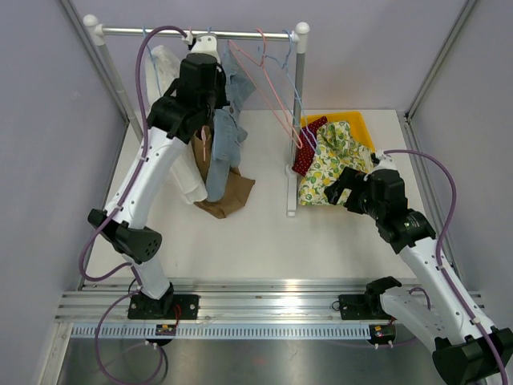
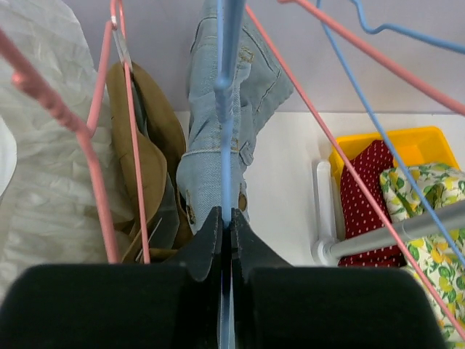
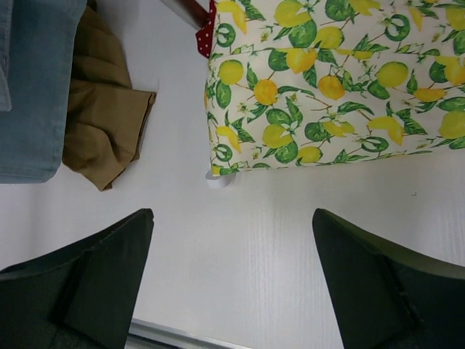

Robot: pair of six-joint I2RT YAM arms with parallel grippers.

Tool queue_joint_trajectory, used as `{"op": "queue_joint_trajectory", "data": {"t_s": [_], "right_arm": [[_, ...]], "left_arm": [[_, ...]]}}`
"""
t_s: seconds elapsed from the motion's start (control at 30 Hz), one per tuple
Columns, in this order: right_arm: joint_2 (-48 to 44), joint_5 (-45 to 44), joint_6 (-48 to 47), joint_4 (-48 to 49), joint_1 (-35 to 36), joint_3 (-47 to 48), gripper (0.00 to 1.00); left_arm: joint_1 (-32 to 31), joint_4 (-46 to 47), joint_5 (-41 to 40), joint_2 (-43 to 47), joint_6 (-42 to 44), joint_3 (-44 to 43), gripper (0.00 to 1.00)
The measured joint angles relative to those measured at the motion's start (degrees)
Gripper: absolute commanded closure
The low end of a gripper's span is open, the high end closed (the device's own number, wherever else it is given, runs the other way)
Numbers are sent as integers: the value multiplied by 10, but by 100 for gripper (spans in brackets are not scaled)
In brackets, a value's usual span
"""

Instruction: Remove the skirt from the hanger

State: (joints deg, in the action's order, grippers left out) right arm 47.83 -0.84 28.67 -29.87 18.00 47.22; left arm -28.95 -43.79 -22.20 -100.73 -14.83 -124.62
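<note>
A denim skirt (image 1: 223,152) hangs from a blue hanger (image 2: 227,109) on the rack rail (image 1: 128,32), with its hem near the table. My left gripper (image 2: 227,222) is shut on the blue hanger's wire just above the skirt (image 2: 211,167). In the top view it (image 1: 213,104) sits high at the rail. My right gripper (image 3: 232,247) is open and empty, low over the bare table beside a lemon-print cloth (image 3: 341,80). In the top view it (image 1: 341,188) is right of the rack post.
A brown garment (image 2: 149,160) on a pink hanger (image 2: 94,167) and a white garment (image 2: 43,145) hang left of the skirt. Empty pink and blue hangers (image 1: 268,80) lean on the rail. A yellow bin (image 1: 357,120) holds red dotted cloth (image 1: 309,144). The rack post (image 1: 295,120) stands mid-table.
</note>
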Motion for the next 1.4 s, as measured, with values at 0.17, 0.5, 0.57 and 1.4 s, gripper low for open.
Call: {"op": "queue_joint_trajectory", "data": {"t_s": [0.17,0.5,0.57,1.4], "right_arm": [[5,50,-6,0,3,26,2],[69,67,-37,13,88,238,2],[78,63,-40,14,111,254,2],[407,-280,-101,-12,552,494,2]], "left_arm": [[-3,-71,6,1,3,-64,100],[-26,-106,5,58,15,-116,100],[-28,-106,3,69,18,-116,100],[-108,-106,-36,194,-20,10,100]]}}
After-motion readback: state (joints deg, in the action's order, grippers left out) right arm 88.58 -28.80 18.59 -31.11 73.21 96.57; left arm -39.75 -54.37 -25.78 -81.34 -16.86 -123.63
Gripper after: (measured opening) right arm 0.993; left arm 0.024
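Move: The left hand already grips the blue hanger carrying the denim skirt, whose middle hangs about 20 cm below and 4 ahead; the rail runs some 8 cm above and 6 ahead, an empty pink hanger about 10 cm right and 3 ahead. From the open right hand the denim skirt is roughly 28 cm left, 12 ahead and 3 higher, the rack's near post 12 left and 12 ahead, the lemon-print skirt 10 ahead, 2 right and 15 below. Keeping its pinch on the blue hanger, the left hand draws it back from the rail about 14 cm and up 9, dipping briefly on the way. The right hand, fingers staying wide open, first rises some 16 cm, then sweeps left about 30 cm in all and slightly back, sinking a little and turning roughly 35 degrees counter-clockwise, until it is close at the denim skirt; contact can't be seen. ##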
